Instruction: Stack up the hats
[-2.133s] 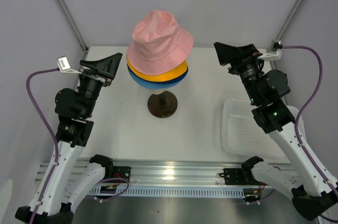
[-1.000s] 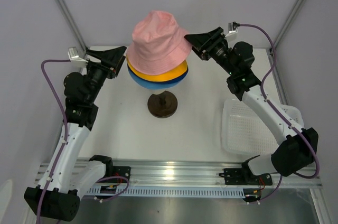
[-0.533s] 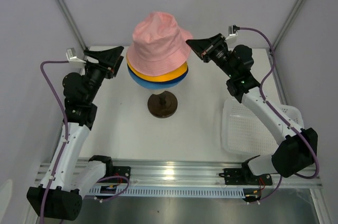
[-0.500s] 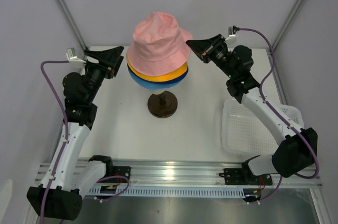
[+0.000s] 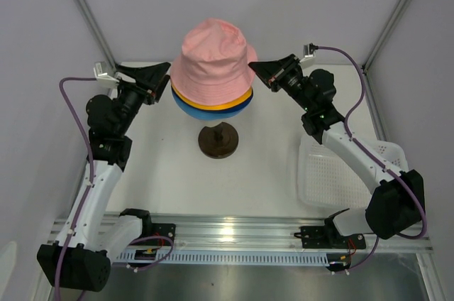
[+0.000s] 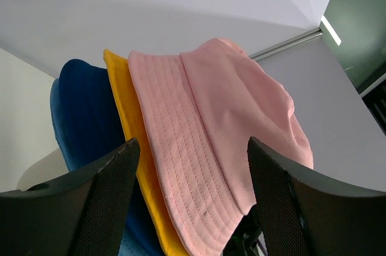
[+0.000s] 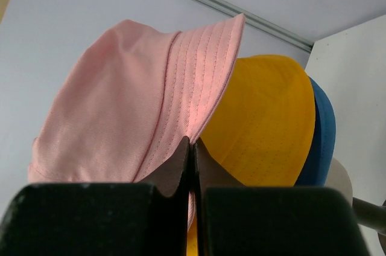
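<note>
The hats sit stacked on a raised stand. The pink hat [image 5: 213, 56] is on top, with the yellow brim [image 5: 225, 105] and a blue brim [image 5: 191, 110] showing under it. My right gripper [image 5: 253, 67] is shut on the pink hat's right brim edge, and the right wrist view shows the pink brim [image 7: 199, 81] pinched between the jaws [image 7: 192, 142] above the yellow hat [image 7: 265, 123]. My left gripper [image 5: 162, 75] is open at the stack's left side. Its fingers [image 6: 108, 195] straddle the pink brim [image 6: 181, 165] without touching. Beside it are the yellow hat [image 6: 128, 123] and the navy hat [image 6: 84, 111].
The stand's dark round base [image 5: 218, 140] rests on the white table under the stack. A cream mannequin head [image 7: 341, 177] peeks out below the blue brim. A white mesh basket [image 5: 340, 173] lies at the right, under my right arm.
My right gripper has shut on the pink hat's brim and dropped slightly. The pink hat has shifted a little. My left gripper has edged closer to the stack and stayed open.
</note>
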Motion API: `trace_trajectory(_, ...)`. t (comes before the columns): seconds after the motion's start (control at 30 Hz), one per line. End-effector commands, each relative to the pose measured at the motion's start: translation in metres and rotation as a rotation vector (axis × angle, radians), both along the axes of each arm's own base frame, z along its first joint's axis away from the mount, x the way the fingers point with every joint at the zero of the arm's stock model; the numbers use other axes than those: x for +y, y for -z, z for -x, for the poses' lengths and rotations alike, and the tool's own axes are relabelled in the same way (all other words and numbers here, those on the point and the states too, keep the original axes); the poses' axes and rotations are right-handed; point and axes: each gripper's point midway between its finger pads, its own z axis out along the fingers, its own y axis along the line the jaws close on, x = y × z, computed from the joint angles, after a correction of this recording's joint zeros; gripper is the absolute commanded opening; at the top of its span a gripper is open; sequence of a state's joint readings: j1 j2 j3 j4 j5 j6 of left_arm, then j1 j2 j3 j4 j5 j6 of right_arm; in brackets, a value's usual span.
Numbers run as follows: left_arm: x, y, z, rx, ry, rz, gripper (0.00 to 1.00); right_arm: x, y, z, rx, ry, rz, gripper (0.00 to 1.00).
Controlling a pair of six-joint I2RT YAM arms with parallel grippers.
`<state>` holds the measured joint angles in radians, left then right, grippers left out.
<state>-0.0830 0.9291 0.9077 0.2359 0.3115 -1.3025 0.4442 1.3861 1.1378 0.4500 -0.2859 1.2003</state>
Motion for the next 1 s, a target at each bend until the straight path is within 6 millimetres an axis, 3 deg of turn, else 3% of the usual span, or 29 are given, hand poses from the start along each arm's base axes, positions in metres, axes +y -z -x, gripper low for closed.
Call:
trace_trajectory(0.0, -0.004, -0.022, 0.005, -0.069, 0.045, 0.009, 0.75, -0.002, -0.009, 0.009, -0.037, -0.006, -0.008, 0.0)
trace_trajectory(0.37, -0.011, -0.02, -0.001, -0.055, 0.087, 0.012, 0.72, -0.001, 0.001, 0.006, -0.017, -0.006, -0.007, 0.0)
trace_trajectory(0.5, -0.012, -0.022, 0.0, -0.062, 0.095, 0.014, 0.65, 0.001, 0.007, 0.008, -0.004, -0.011, -0.012, 0.0)
trace_trajectory(0.8, -0.021, -0.019, -0.001, -0.055, 0.151, -0.017, 0.01, 0.007, 0.023, 0.012, 0.022, -0.014, -0.001, 0.0)
trace_trajectory(0.97, -0.017, 0.002, -0.006, -0.002, 0.113, -0.074, 0.01, 0.005, 0.048, 0.012, 0.069, 0.013, 0.022, 0.0)
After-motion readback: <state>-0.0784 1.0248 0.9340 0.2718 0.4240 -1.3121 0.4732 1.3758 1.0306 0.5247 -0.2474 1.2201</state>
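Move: The pink hat's middle is roughly 13 cm right of the left hand, 2 cm ahead and 3 cm higher, its left brim reaching in between the open fingers. From the right hand, already pinching the opposite brim, it is about 10 cm left, 2 cm back and 3 cm higher. The yellow hat is just under it, about 4 cm lower; the dark blue hat is under the yellow, another 3 cm down. Rightward and a little forward, the left hand eases some 2 cm in to the pink hat's left brim, turning slightly clockwise and sinking about 1 cm, then closes its fingers from wide open and pinches the brim edge. The right hand, still gripping the right brim, barely moves at first, then draws it down about 3 cm beside the yellow hat. ##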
